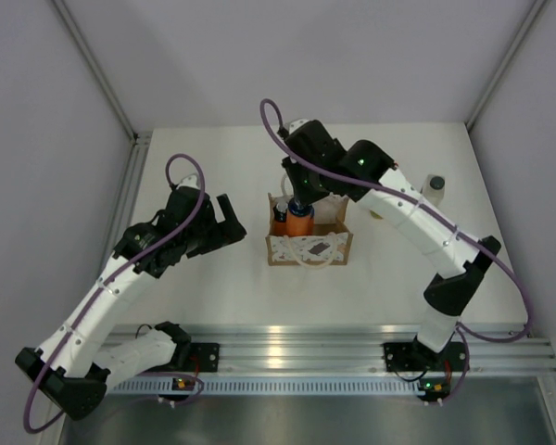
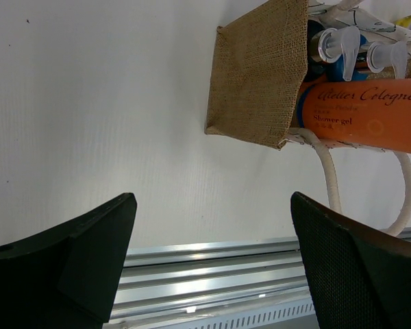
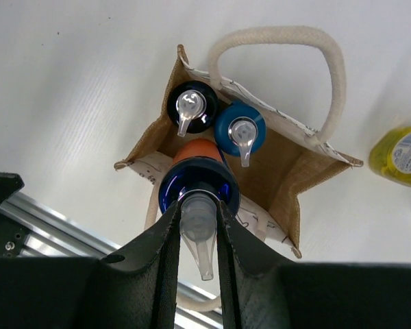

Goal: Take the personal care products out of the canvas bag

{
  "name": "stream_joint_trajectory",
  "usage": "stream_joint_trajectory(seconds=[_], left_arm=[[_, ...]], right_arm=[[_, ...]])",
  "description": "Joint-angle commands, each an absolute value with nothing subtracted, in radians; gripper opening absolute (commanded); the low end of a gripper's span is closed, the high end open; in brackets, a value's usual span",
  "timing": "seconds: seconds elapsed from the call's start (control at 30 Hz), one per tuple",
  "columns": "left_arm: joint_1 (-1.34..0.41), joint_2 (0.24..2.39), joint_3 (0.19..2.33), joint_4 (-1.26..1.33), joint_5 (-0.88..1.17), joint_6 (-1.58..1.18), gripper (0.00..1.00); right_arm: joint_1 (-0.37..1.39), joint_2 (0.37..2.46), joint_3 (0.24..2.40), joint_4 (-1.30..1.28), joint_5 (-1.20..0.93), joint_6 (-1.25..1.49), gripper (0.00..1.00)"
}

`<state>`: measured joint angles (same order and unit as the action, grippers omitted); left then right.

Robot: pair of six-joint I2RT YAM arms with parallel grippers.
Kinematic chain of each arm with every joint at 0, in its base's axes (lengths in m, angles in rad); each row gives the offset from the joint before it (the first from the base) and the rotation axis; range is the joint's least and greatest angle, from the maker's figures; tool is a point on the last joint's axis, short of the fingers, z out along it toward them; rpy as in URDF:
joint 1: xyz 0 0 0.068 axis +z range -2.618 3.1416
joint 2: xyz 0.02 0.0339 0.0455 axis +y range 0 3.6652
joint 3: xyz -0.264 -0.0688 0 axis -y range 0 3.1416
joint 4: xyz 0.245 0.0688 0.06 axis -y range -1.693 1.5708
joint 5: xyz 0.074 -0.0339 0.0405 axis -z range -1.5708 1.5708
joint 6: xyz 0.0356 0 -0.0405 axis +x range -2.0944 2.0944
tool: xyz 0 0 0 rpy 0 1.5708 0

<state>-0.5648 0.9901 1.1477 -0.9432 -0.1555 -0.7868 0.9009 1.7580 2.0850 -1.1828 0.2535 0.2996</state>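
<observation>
The tan canvas bag [image 1: 308, 247] stands mid-table with its back cream rope handle up and the front one hanging down. My right gripper [image 3: 198, 205] is shut on the clear pump head of an orange bottle with a blue cap [image 3: 198, 184], which is raised partly out of the bag [image 3: 298, 168]. Two more blue-capped pump bottles [image 3: 192, 104] [image 3: 240, 129] stand inside. In the left wrist view the lifted orange bottle [image 2: 370, 113] juts from the bag's mouth [image 2: 260, 75]. My left gripper [image 1: 230, 222] hangs open to the left of the bag, holding nothing. A yellow bottle [image 3: 401, 156] stands outside the bag.
A whitish bottle with a dark cap [image 1: 435, 187] stands on the table at the right, near the right arm. An aluminium rail [image 1: 306, 345] runs along the near edge. Grey walls close in on both sides.
</observation>
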Motion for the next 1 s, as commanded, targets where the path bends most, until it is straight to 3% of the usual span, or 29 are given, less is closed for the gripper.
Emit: stream_joint_trajectory(seconds=[0.0, 0.67, 0.97], left_arm=[[-0.566, 0.962, 1.135, -0.916, -0.179, -0.793, 0.99], [-0.566, 0.946, 1.121, -0.916, -0.176, -0.801, 0.99], [-0.566, 0.950, 1.123, -0.916, -0.176, -0.801, 0.98]], right_arm=[[0.897, 1.657, 2.172, -1.210, 0.270, 0.298, 0.00], [0.686, 1.477, 2.194, -1.305, 0.290, 0.249, 0.00], [0.497, 1.370, 1.952, -1.269, 0.420, 0.265, 0.00]])
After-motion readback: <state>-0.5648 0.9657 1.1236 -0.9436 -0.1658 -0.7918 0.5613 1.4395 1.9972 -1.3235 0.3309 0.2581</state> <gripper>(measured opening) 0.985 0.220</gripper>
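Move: The right gripper already has the orange shower gel bottle by its pump, just above the canvas bag, whose middle is some 2 cm ahead, 3 cm right and 23 cm below. Its goal, the bare table beyond the bag's right side, lies about 24 cm right, level, 29 cm down. The yellow bottle stands roughly 10 cm ahead and 21 cm right, the white bottle 8 cm ahead and 31 cm right. From the left gripper that bare spot is about 38 cm right, 6 cm ahead. Keep the right gripper's pinch on the pump and carry the bottle about 18 cm to the right, out over the bag's right side to the bare table in front of the yellow bottle. Go on rising some 8 cm as you swing across, then start to sink near the end, turning the hand about 20 degrees clockwise. ##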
